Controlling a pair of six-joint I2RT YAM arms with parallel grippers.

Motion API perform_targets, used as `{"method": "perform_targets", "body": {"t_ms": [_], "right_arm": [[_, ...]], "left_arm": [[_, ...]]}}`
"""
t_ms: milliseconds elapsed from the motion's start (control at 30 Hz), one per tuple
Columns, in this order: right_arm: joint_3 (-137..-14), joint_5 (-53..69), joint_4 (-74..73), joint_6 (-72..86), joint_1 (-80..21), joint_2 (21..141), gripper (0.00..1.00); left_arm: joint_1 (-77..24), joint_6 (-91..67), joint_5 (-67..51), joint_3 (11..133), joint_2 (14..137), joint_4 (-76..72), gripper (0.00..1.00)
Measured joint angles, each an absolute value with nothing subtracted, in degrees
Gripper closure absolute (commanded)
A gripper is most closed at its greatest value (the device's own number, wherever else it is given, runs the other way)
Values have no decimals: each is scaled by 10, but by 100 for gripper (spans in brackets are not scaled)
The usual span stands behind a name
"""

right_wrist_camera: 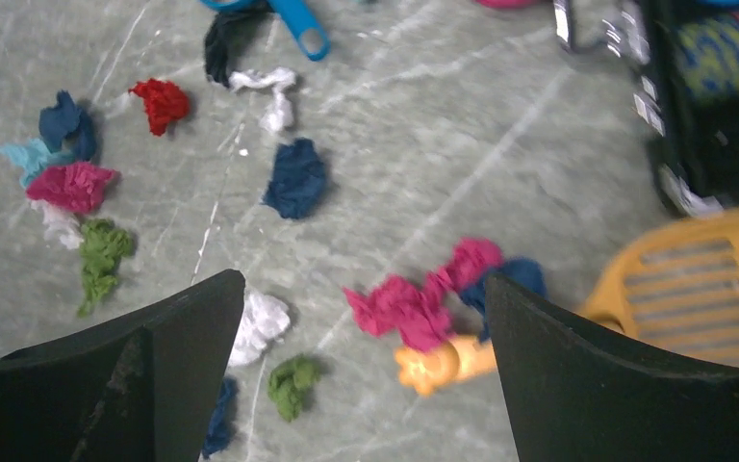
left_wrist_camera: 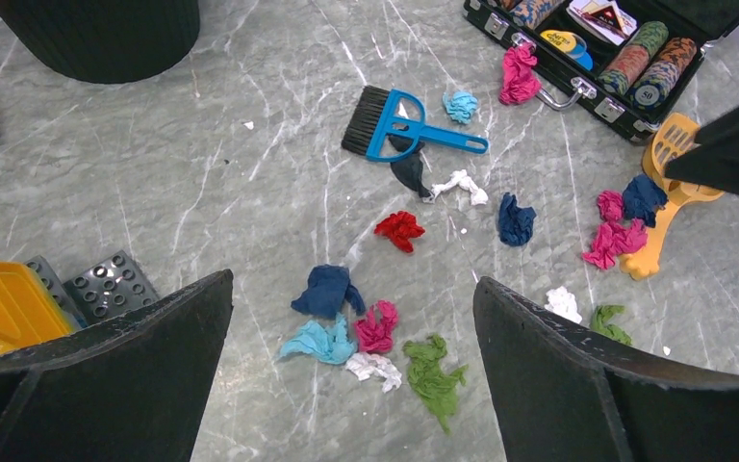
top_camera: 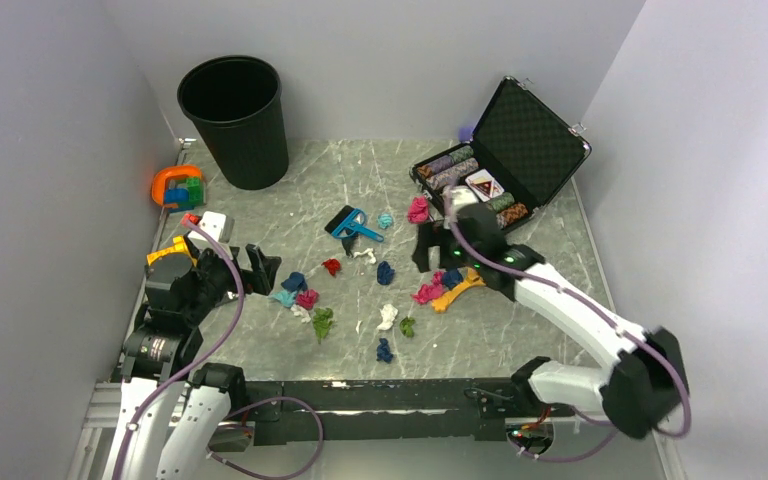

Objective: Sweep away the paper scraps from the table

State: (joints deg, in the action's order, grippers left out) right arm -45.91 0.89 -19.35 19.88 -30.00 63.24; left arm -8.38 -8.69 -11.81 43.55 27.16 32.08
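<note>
Paper scraps in pink, red, dark blue, teal, green and white lie scattered over the middle of the grey-green table [top_camera: 340,170]. One cluster [top_camera: 300,295] lies just right of my left gripper [top_camera: 262,268], which hovers open; in its wrist view the gripper [left_wrist_camera: 353,279] frames a dark blue scrap [left_wrist_camera: 327,291], a teal one [left_wrist_camera: 319,342] and a green one [left_wrist_camera: 431,375]. My right gripper [top_camera: 428,248] is open above pink scraps [right_wrist_camera: 414,303] and the handle of an orange scoop [right_wrist_camera: 438,364]; in its wrist view the gripper [right_wrist_camera: 366,277] holds nothing. A blue hand brush [top_camera: 352,225] lies at the centre back.
A black bin [top_camera: 232,120] stands at the back left. An open black case of poker chips [top_camera: 505,150] sits at the back right. Toy bricks [top_camera: 178,187] lie at the left edge, and more bricks [left_wrist_camera: 106,284] lie beside my left gripper. A metal rail [top_camera: 360,395] edges the near side.
</note>
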Motion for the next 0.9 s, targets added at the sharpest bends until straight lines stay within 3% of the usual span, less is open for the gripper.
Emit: {"method": "perform_targets", "body": {"t_ms": [167,467,900], "right_arm": [[-536,-32,-137,145,-379,779,4],[-685,-31,-92,58,-392,1006,12],[-817,11,-95,23,-383,1172,23]], "left_arm": [[-83,-87,-118,435,270,321,1],[-83,-87,-118,435,267,321,1],[-82,-87,-116,435,260,321,1]]}}
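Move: The brush handle lies about 15 cm ahead of the right hand, 14 cm to its left and 16 cm below. The light blue scrap is some 3 cm farther out than the handle and 4 cm right of it; the white scrap is 5 cm nearer, directly behind it. From the left hand, the handle is roughly 22 cm ahead, 18 cm right and 26 cm down. The right hand sweeps left and forward about 20 cm, sinking 10, towards the brush handle, fingers narrowing slightly. ##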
